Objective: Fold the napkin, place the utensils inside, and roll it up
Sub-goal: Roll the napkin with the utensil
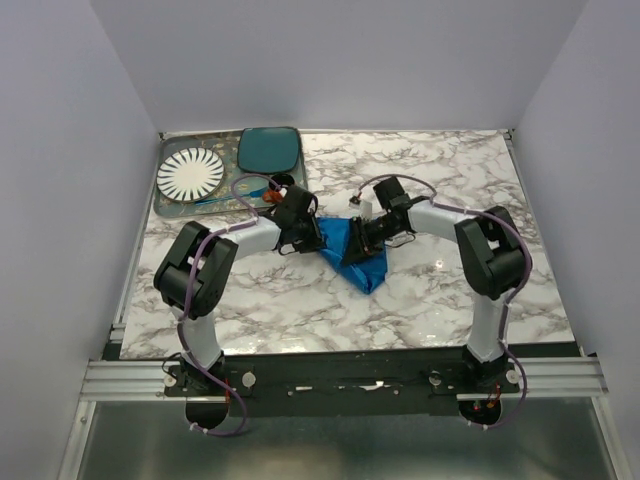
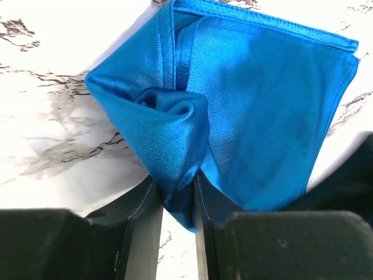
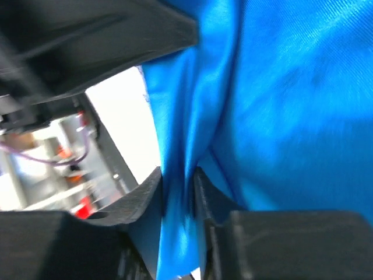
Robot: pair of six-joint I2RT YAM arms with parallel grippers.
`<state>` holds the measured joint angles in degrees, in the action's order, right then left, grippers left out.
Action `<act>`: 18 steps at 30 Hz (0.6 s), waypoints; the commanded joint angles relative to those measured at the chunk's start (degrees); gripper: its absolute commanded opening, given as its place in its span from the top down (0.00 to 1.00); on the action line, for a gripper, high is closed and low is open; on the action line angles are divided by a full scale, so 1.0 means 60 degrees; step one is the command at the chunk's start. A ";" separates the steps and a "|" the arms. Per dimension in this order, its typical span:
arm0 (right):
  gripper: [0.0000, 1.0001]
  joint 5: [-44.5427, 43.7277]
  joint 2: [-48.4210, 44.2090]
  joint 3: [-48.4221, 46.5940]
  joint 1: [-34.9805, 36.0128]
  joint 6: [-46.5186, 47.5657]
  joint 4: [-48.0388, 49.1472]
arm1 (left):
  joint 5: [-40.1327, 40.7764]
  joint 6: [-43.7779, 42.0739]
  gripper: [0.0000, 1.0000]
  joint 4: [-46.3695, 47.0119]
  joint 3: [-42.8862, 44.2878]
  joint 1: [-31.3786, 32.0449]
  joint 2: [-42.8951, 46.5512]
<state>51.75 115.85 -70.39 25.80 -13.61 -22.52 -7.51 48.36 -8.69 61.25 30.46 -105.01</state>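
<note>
The bright blue napkin (image 1: 358, 258) lies crumpled in the middle of the marble table, between my two grippers. My left gripper (image 1: 308, 236) comes at it from the left. In the left wrist view the jaws of this gripper (image 2: 175, 188) are shut on a bunched fold of the napkin (image 2: 262, 105). My right gripper (image 1: 368, 238) meets the cloth from the right. Its wrist view is blurred, and there the right gripper (image 3: 178, 178) is opening its jaws around a hanging pleat of the napkin (image 3: 291, 105). A slim bluish fork (image 1: 222, 198) lies on the tray at the back left.
A grey tray (image 1: 165, 205) at the back left holds a white plate with black stripes (image 1: 190, 175). A dark teal rounded-square plate (image 1: 268, 150) sits beside it. White walls close in the table on three sides.
</note>
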 commanded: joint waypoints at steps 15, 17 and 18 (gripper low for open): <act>0.38 -1.0629 -0.2830 0.0116 0.4136 0.0466 -0.0671 | -0.0257 0.0099 0.67 -0.0090 -0.0190 0.0007 -0.0120; 0.38 -1.1157 -0.2596 0.0115 0.4458 0.0495 -0.0583 | -0.0301 0.0129 0.68 -0.0046 -0.0204 0.0007 -0.0149; 0.37 -1.1318 -0.2508 0.0130 0.4561 0.0524 -0.0481 | -0.0301 0.0143 0.68 -0.0046 -0.0190 0.0007 -0.0149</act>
<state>-2.15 97.73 -69.93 50.72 -10.92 -26.09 -8.27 48.75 -8.64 61.14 30.48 -105.01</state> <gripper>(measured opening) 0.616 0.326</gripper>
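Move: The right hand is on the half-rolled blue napkin with its fingers already loosening; the napkin's middle is only about 2 cm ahead of that hand, in line sideways and roughly 2 cm lower. The roll's near end lies some 7 cm back and 1 cm to the hand's right, and the orange cup about 20 cm ahead and 17 cm to the left. From the left hand, which pinches the rolled edge, the napkin's middle is around 3 cm back and 7 cm to the right. The right hand lets go of the napkin, opening its fingers to nearly twice their gap as it rises about 6 cm off it, then eases left and slightly back over the rolled edge by some 3 cm and sinks again by 1 or 2 cm. All the while its wrist swings by about 50 degrees, so that the fingers, which pointed left, come to point mostly down, while the left hand stays in place and keeps its pinch on the roll. ##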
